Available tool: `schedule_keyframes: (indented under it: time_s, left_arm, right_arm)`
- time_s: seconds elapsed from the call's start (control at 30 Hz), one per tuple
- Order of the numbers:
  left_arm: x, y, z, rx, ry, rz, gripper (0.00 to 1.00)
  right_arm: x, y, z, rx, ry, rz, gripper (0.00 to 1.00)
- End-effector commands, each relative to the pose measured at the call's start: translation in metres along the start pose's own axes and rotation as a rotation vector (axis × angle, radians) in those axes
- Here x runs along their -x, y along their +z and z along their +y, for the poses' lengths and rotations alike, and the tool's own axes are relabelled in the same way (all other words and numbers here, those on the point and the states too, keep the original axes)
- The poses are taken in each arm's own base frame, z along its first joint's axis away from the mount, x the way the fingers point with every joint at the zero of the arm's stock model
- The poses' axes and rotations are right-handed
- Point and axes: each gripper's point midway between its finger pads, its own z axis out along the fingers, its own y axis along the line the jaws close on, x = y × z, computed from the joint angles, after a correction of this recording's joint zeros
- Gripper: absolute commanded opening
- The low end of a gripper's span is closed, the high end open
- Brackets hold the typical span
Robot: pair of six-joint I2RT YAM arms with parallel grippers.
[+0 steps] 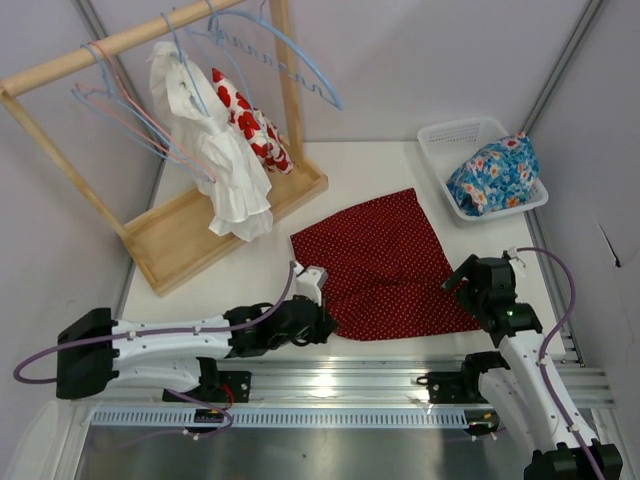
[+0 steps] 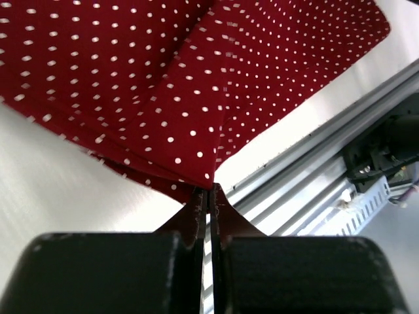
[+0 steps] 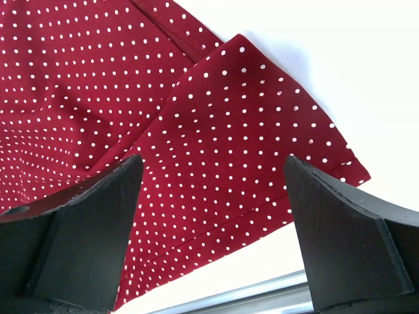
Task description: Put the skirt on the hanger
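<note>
The dark red skirt (image 1: 385, 255) with tiny white dots lies flat on the white table. My left gripper (image 1: 322, 318) is shut on its near left corner; in the left wrist view (image 2: 211, 191) the fabric (image 2: 196, 78) pulls up into a peak between the closed fingers. My right gripper (image 1: 465, 282) is open just above the skirt's near right corner; in the right wrist view (image 3: 213, 163) the fabric (image 3: 216, 124) lies between and below the spread fingers. The thin pale-blue hanger (image 1: 118, 122) hangs at the left of the wooden rack, far from both grippers.
The wooden rack (image 1: 225, 225) stands at the back left with pink hangers, a wavy blue hanger (image 1: 300, 62), a white cloth (image 1: 225, 160) and a red-blotched cloth (image 1: 250, 125). A white basket (image 1: 445, 140) with a blue floral garment (image 1: 495, 172) sits at the back right. A metal rail (image 1: 380, 380) runs along the near edge.
</note>
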Motion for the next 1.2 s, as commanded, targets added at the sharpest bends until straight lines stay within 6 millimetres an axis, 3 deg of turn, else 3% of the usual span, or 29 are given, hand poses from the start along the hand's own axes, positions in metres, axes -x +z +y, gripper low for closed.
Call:
schedule_keyframes:
  time_s: [0.0,0.2,0.33,0.43,0.67,1.0,1.17]
  left_arm:
    - [0.015,-0.026,-0.007,-0.041,-0.003,-0.031,0.0]
    - [0.008,-0.044,0.028,0.029,-0.038,-0.024,0.0]
    - [-0.001,-0.046,0.053,0.058,-0.129,-0.022,0.0]
    - [0.008,-0.046,0.061,0.08,-0.166,-0.047,0.0]
    - [0.027,-0.052,0.103,0.217,-0.205,-0.088,0.0]
    - [0.046,-0.057,0.121,0.262,-0.216,-0.132,0.0]
    - [0.051,-0.057,0.125,0.266,-0.227,-0.141,0.0]
  right_arm:
    - [0.011,-0.002,0.001,-0.007,0.012,-0.042,0.95]
    - [0.017,-0.007,0.011,0.033,-0.002,-0.045,0.94]
    - [0.0,-0.001,0.025,0.141,-0.058,0.02,0.93]
    - [-0.012,0.003,0.029,0.185,-0.067,0.063,0.9]
    - [-0.042,0.007,0.024,0.217,-0.067,0.17,0.86]
    - [-0.072,-0.006,0.027,0.272,-0.061,0.28,0.79]
    - [-0.099,-0.012,0.028,0.312,-0.082,0.357,0.72]
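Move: My left hand already pinches the near-left edge of the red dotted skirt. The bare table that this edge is going to lies about 14 cm left and 5 cm ahead of it, and the rack base some 25 cm left and 30 cm ahead. From my open right hand, the notch in the skirt's right edge is about 8 cm ahead, 1 cm right and 4 cm down. The skirt's near-right corner is roughly 5 cm back, 8 cm right and 4 cm down. Keeping my pinch, I lift my left hand some 3 cm, then carry the skirt's edge about 14 cm left and let it sink again, easing forward and turning counter-clockwise about 20 degrees. My right hand waits briefly, then goes about 7 cm left, down and slightly back over the skirt's right edge, turning counter-clockwise, its fingers starting to close around a raised fold, the right finger against the cloth. ##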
